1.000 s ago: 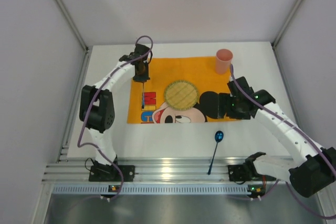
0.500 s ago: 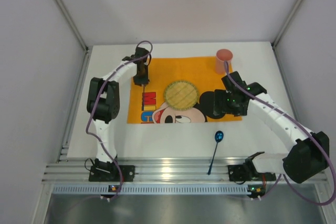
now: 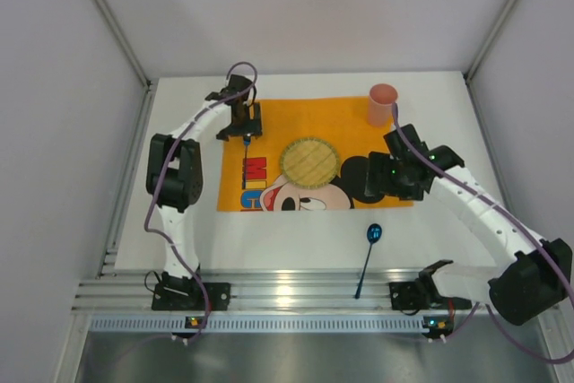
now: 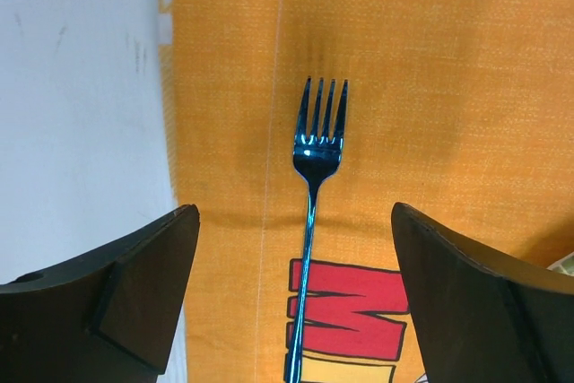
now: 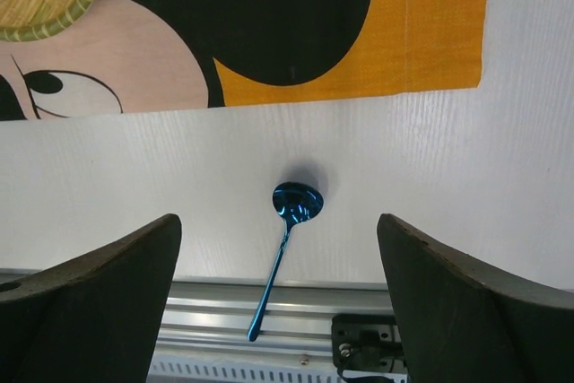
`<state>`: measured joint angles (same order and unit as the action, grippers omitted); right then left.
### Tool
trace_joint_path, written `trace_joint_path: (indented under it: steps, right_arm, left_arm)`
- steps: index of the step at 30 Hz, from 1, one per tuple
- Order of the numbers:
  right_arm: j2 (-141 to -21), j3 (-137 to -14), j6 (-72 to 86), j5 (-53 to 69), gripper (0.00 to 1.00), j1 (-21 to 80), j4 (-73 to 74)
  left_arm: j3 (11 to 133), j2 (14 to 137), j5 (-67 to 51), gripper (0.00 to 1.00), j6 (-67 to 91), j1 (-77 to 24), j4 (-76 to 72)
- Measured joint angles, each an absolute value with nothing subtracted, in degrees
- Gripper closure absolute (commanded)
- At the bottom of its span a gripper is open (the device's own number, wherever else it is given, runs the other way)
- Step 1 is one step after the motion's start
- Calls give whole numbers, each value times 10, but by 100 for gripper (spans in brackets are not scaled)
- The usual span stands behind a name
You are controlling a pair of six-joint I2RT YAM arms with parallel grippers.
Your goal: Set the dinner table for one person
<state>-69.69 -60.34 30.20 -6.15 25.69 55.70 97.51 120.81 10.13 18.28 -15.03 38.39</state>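
A blue fork [image 4: 313, 213] lies flat on the left part of the orange cartoon-mouse placemat [image 4: 430, 60], tines pointing away. My left gripper [image 4: 294, 248] hovers over its handle, open, its dark fingers [image 4: 143, 284] well apart on either side and not touching it. In the top view the left gripper [image 3: 246, 125] sits at the placemat's far left, with the fork [image 3: 244, 168] just below it. A blue spoon [image 5: 294, 205] lies on the white dinner table [image 5: 448, 177] near the front rail. My right gripper [image 5: 278, 235] hangs open high above the spoon [image 3: 371, 238].
A round green woven plate [image 3: 309, 161] rests in the middle of the placemat [image 3: 296, 118]. A pink cup [image 3: 383, 103] stands at the placemat's far right corner. The aluminium rail [image 3: 287, 293] runs along the near edge; the spoon's handle reaches over it.
The left gripper has opened over the fork, which still lies on the placemat. The right gripper has shifted slightly over the placemat's right edge.
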Motion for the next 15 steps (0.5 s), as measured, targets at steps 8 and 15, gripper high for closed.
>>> trace_joint_path:
  steps: [8, 15]
  right_arm:
    - [-668, -524, 326, -7, 8, 257, 553]
    - [-653, -436, 349, 58, 8, 257, 528]
  left_arm:
    - [952, 1124, 119, 10, 203, -150, 397]
    - [858, 994, 113, 11, 218, -150, 414]
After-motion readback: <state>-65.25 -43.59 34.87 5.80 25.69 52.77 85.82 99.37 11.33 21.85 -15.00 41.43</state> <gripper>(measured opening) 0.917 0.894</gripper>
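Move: The spoon's middle lies about 13 cm back and 5 cm left of the open right hand, some 10 cm lower, with its bowl nearest, only about 5 cm back and 2 cm left. On the same level, the plate lies about 17 cm ahead and 22 cm left of the right hand. From the left hand, the spoon is about 38 cm back and 34 cm right; the released fork's middle is 6 cm back, straight in line and about 2 cm below. The right hand draws back about 7 cm and sinks nearly as much, from over the cloth's near edge to low over the spoon's bowl end, fingers staying wide open and tipping some 15 degrees nearer to straight down, without closing on the spoon. Meanwhile the empty left hand, fingers still open, rises about 9 cm off the fork and, soon after starting up, swings back some 6 cm towards its base with a slight drift left. ##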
